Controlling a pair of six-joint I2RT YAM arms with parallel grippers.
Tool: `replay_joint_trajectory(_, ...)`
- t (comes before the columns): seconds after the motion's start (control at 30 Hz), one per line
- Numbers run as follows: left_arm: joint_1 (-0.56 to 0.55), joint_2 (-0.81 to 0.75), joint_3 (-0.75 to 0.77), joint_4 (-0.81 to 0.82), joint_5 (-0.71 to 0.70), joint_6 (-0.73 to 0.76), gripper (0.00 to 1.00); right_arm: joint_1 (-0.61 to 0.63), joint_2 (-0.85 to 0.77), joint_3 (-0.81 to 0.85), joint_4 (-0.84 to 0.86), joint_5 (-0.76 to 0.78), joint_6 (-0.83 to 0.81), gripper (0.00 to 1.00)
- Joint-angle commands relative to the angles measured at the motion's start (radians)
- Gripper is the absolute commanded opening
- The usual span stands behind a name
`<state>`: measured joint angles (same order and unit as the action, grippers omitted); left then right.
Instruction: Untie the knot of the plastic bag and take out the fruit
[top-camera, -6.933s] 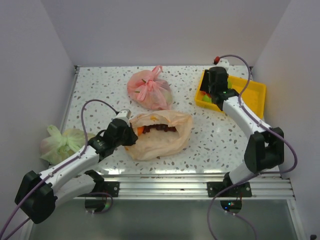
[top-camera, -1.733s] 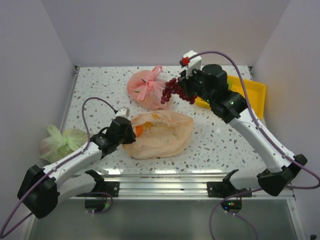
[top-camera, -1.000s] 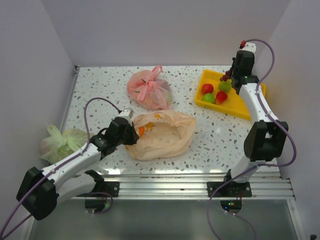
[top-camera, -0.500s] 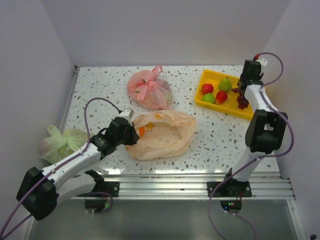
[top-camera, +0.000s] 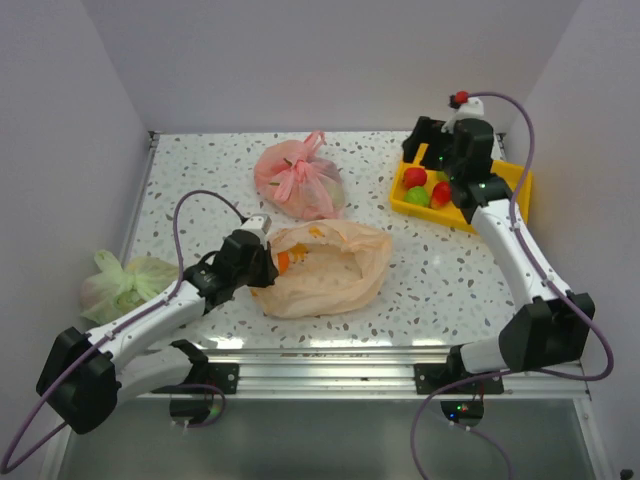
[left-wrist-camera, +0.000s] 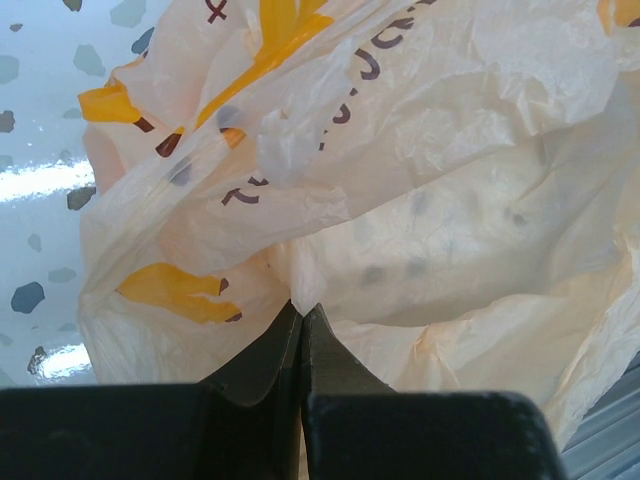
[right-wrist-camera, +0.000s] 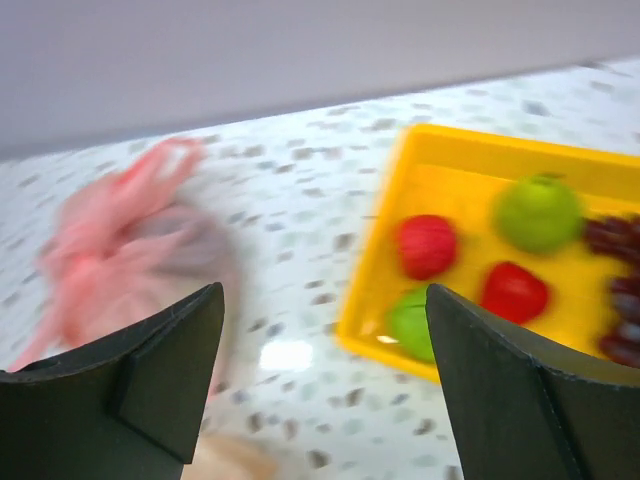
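Observation:
The peach-orange plastic bag (top-camera: 330, 268) lies at the table's middle with its mouth gaping; no knot shows on it. An orange fruit (top-camera: 283, 262) sits inside by the left rim. My left gripper (top-camera: 262, 262) is shut on the bag's film there, and the left wrist view shows the film (left-wrist-camera: 420, 200) pinched at the tips of that gripper (left-wrist-camera: 300, 305). My right gripper (top-camera: 425, 150) hovers over the yellow tray's left end, and its wrist view shows it (right-wrist-camera: 322, 300) open and empty. In the tray lie a red apple (right-wrist-camera: 427, 246), a strawberry-like piece (right-wrist-camera: 514, 292), two green fruits (right-wrist-camera: 538, 213) and dark grapes (right-wrist-camera: 615, 300).
A knotted pink bag (top-camera: 298, 180) sits behind the peach bag and appears blurred in the right wrist view (right-wrist-camera: 130, 240). A pale green bag (top-camera: 125, 285) rests at the left edge. The yellow tray (top-camera: 505, 185) stands at the back right, near the wall.
The right gripper opened and let the grapes go into the tray, then swung left toward the tray's near-left end. The left gripper kept its hold on the bag.

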<state>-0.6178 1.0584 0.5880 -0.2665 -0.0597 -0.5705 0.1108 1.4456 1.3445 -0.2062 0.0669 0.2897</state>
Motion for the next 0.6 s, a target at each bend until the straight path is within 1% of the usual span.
replay_joint_trajectory(0.0, -0.005, 0.018, 0.082, 0.001, -0.014, 0.053, 0.02, 0.185, -0.098, -0.08, 0.103, -0.247, 0.012, 0.85)
replay_joint_trajectory(0.07, -0.005, 0.029, 0.116, -0.005, -0.026, 0.07, 0.02, 0.251, -0.128, -0.134, 0.135, -0.314, 0.016, 0.85)
replay_joint_trajectory(0.1, -0.005, 0.04, 0.128, -0.011, -0.031, 0.075, 0.02, 0.313, -0.148, -0.151, 0.148, -0.344, 0.019, 0.85)
replay_joint_trajectory(0.13, -0.005, 0.048, 0.145, -0.017, -0.037, 0.09, 0.02, 0.344, -0.155, -0.188, 0.169, -0.405, 0.023, 0.85)
replay_joint_trajectory(0.2, -0.005, 0.069, 0.2, -0.037, -0.049, 0.109, 0.02, 0.427, -0.16, -0.225, 0.189, -0.461, 0.022, 0.85)
replay_joint_trajectory(0.3, -0.011, 0.087, 0.277, -0.066, -0.037, 0.136, 0.02, 0.495, -0.154, -0.312, 0.188, -0.449, 0.025, 0.84)
replay_joint_trajectory(0.37, -0.043, 0.084, 0.305, -0.076, -0.038, 0.141, 0.02, 0.51, -0.142, -0.397, 0.243, -0.458, 0.057, 0.83)
replay_joint_trajectory(0.43, -0.075, 0.068, 0.297, -0.077, -0.042, 0.114, 0.02, 0.538, -0.122, -0.453, 0.257, -0.449, 0.057, 0.82)
replay_joint_trajectory(0.53, -0.097, 0.026, 0.214, -0.048, -0.037, 0.062, 0.02, 0.553, -0.1, -0.498, 0.283, -0.452, 0.058, 0.81)
replay_joint_trajectory(0.57, -0.099, 0.019, 0.164, -0.042, -0.038, 0.051, 0.02, 0.556, -0.084, -0.516, 0.286, -0.457, 0.058, 0.8)
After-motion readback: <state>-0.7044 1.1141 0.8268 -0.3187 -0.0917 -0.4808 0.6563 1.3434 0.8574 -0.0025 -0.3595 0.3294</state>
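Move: The orange I want lies in the peach bag, about 39 cm to the left of my empty right hand, 13 cm back and some 26 cm below. The bag's mouth is nearer, 24 cm left and 14 cm back; the pink bag is 34 cm left and 10 cm ahead, the yellow box 17 cm right and 10 cm ahead. From my left hand, already pinching the bag's left rim, the orange is about 9 cm ahead, 3 cm right and 5 cm below. I swing my open right hand from the yellow box to above the bag's mouth, about 25 cm left and 20 cm back, level at first and then sinking steeply, turning some 50 degrees counter-clockwise and tipping down. My left hand keeps its pinch on the rim and hoists it about 7 cm, forward then partly back, drifting 4 cm right. ##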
